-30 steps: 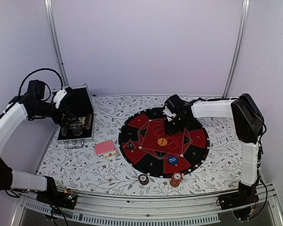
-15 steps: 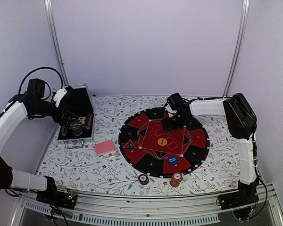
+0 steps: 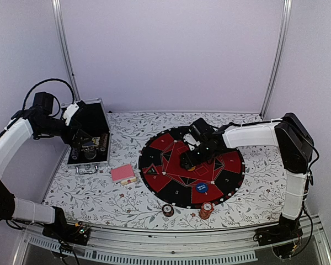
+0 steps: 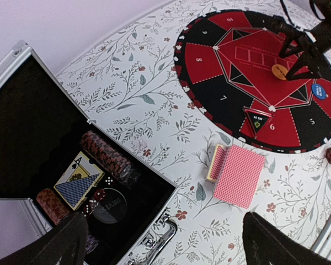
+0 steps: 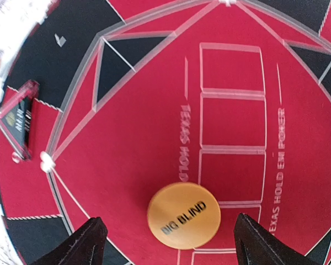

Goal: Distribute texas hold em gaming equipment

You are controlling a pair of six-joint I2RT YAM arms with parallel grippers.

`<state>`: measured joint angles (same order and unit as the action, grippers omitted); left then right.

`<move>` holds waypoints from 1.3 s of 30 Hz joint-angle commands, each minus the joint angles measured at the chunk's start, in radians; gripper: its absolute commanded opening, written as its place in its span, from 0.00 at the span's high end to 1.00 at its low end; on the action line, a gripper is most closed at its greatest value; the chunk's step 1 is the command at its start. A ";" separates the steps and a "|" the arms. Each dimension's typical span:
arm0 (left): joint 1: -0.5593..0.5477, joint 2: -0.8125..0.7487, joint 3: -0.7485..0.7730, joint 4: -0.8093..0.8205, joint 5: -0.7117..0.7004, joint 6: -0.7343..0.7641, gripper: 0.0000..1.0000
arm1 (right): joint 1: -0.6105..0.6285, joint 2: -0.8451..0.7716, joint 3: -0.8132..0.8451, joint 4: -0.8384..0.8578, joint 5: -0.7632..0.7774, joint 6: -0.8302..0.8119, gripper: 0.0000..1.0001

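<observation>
An orange "BIG BLIND" button disc (image 5: 183, 215) lies flat on the red centre of the round mat (image 5: 127, 138). My right gripper (image 5: 171, 240) hangs open just above it, one finger on each side, not touching. A blue button disc (image 3: 202, 187) rests on the mat's near part. A pink-backed card deck (image 3: 122, 173) lies on the tablecloth left of the mat. Two chip stacks (image 3: 167, 210) (image 3: 206, 210) stand near the front edge. My left gripper (image 4: 171, 243) stays open and empty above the case's front edge, with chip rows (image 4: 105, 154) inside the case.
The open silver case (image 3: 87, 162) with black lining sits at the far left, holding a blue-backed card pack (image 4: 77, 185), dice and a dealer disc. A small triangular marker (image 4: 257, 118) lies on the mat's left rim. The right arm (image 3: 248, 134) stretches across the mat.
My right gripper has swung from the mat's far side toward its centre, over the orange disc, and its jaws have widened. The left arm has stayed put.
</observation>
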<state>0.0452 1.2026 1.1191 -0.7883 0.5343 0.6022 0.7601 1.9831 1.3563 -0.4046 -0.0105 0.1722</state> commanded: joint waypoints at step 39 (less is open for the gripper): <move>-0.011 -0.020 0.031 -0.012 -0.007 0.008 0.00 | -0.117 0.145 0.148 -0.045 0.132 -0.048 0.59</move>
<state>0.0433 1.1896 1.1290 -0.7895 0.5232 0.6025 0.7033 2.0830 1.4311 -0.4595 0.0792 0.1535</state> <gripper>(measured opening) 0.996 0.474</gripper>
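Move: The orange big blind chip lies flat almost straight under my right hand, about 1 cm to its right and 4 cm below. The blue blind chip is some 9 cm back and 5 cm to the right of that hand; the all-in triangle is about 13 cm to its left and 2 cm back, both at mat height. From my left hand the orange chip is roughly 36 cm to the right, 2 cm ahead and 21 cm below. I sink my right hand about 3 cm onto the big blind chip, easing back a centimetre as I go, and close my half-lowered fingers from wide open to about half until the tips pinch its rim from both sides. Then, staying low and keeping that grip, I drag the chip forward and to the right across the printed card boxes, about 4 cm and speeding up. ##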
